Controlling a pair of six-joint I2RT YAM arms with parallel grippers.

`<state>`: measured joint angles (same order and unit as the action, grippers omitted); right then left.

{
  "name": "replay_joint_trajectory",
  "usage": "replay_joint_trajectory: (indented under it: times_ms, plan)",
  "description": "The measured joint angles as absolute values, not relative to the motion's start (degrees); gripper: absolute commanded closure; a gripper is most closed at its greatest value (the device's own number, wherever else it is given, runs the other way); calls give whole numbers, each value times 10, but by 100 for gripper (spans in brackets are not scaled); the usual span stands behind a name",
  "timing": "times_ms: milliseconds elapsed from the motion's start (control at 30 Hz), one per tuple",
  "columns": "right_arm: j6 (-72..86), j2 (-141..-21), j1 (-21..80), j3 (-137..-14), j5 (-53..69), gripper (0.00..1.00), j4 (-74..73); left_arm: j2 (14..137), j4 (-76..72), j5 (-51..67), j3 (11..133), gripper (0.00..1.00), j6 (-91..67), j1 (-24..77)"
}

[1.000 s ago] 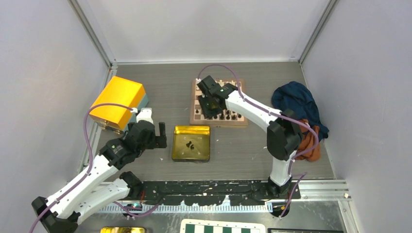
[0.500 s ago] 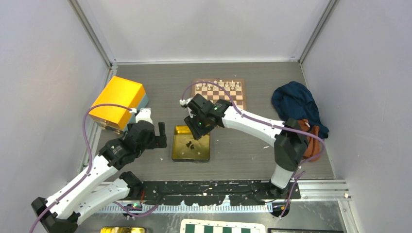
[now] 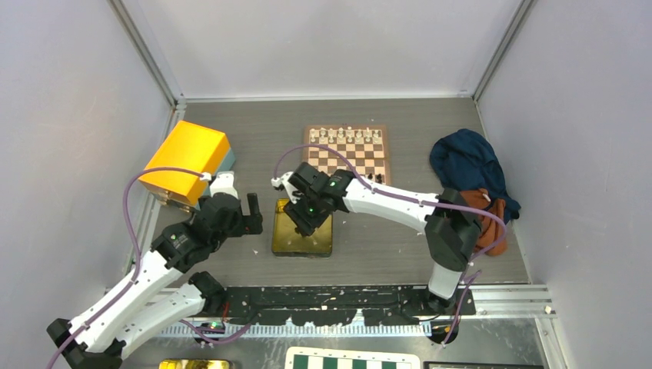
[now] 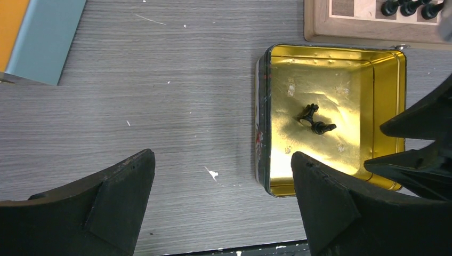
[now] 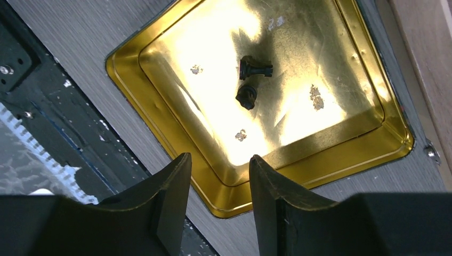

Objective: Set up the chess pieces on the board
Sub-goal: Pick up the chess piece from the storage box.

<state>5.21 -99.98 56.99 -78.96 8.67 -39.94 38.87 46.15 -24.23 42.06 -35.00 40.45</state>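
Observation:
The wooden board (image 3: 387,154) lies at the back centre, with cream-white pieces (image 3: 346,134) along its far row and black pieces (image 3: 375,178) near its front right. Its near rim (image 4: 352,29) shows in the left wrist view. Two black pieces (image 5: 250,80) lie on their sides in an open gold tin (image 3: 288,242), also seen in the left wrist view (image 4: 314,120). My right gripper (image 3: 304,215) hovers over the tin (image 5: 133,80), open and empty (image 5: 219,160). My left gripper (image 3: 250,207) is wide open and empty (image 4: 223,157) over bare table left of the tin (image 4: 264,106).
A yellow box (image 3: 187,161) stands at the left, its blue-grey side (image 4: 45,37) in the left wrist view. Blue cloth (image 3: 469,161) and orange cloth (image 3: 492,223) lie at the right. A green-and-white checkered board (image 3: 354,360) lies in front of the black base rail (image 3: 323,296).
My right gripper has moved from over the board, toward the near left, to above the gold tin. The left arm has barely shifted.

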Motion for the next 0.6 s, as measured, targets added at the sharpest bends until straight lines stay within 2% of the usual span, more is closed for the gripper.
replay_joint_trajectory:
  times_ms: [600]
  plan:
    - [-29, -1075, 570, -783, 89, 52, -359, 373, 472, -244, 421, 0, -358, 404]
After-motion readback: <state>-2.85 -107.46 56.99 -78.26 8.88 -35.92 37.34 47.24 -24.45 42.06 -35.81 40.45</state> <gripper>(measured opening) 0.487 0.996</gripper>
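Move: The nearer of the two fallen black chess pieces lies almost straight under the right hand, some 9 cm down, about 1 cm forward and 1 cm left; the other piece is roughly 2 cm farther forward and 1 cm more to the left. The chessboard's middle is about 20 cm ahead and 12 cm to the right, 7 cm lower than the hand. From the left hand, the nearer piece is roughly 12 cm right, 1 cm ahead and 15 cm down. Lower the right gripper nearly straight down over the gold storage box, about 5 cm, towards the two black pieces, easing barely forward. Turn the hand slightly counter-clockwise on the way, some 5 to 10 degrees. Leave the fingers half open and don't touch anything yet. ##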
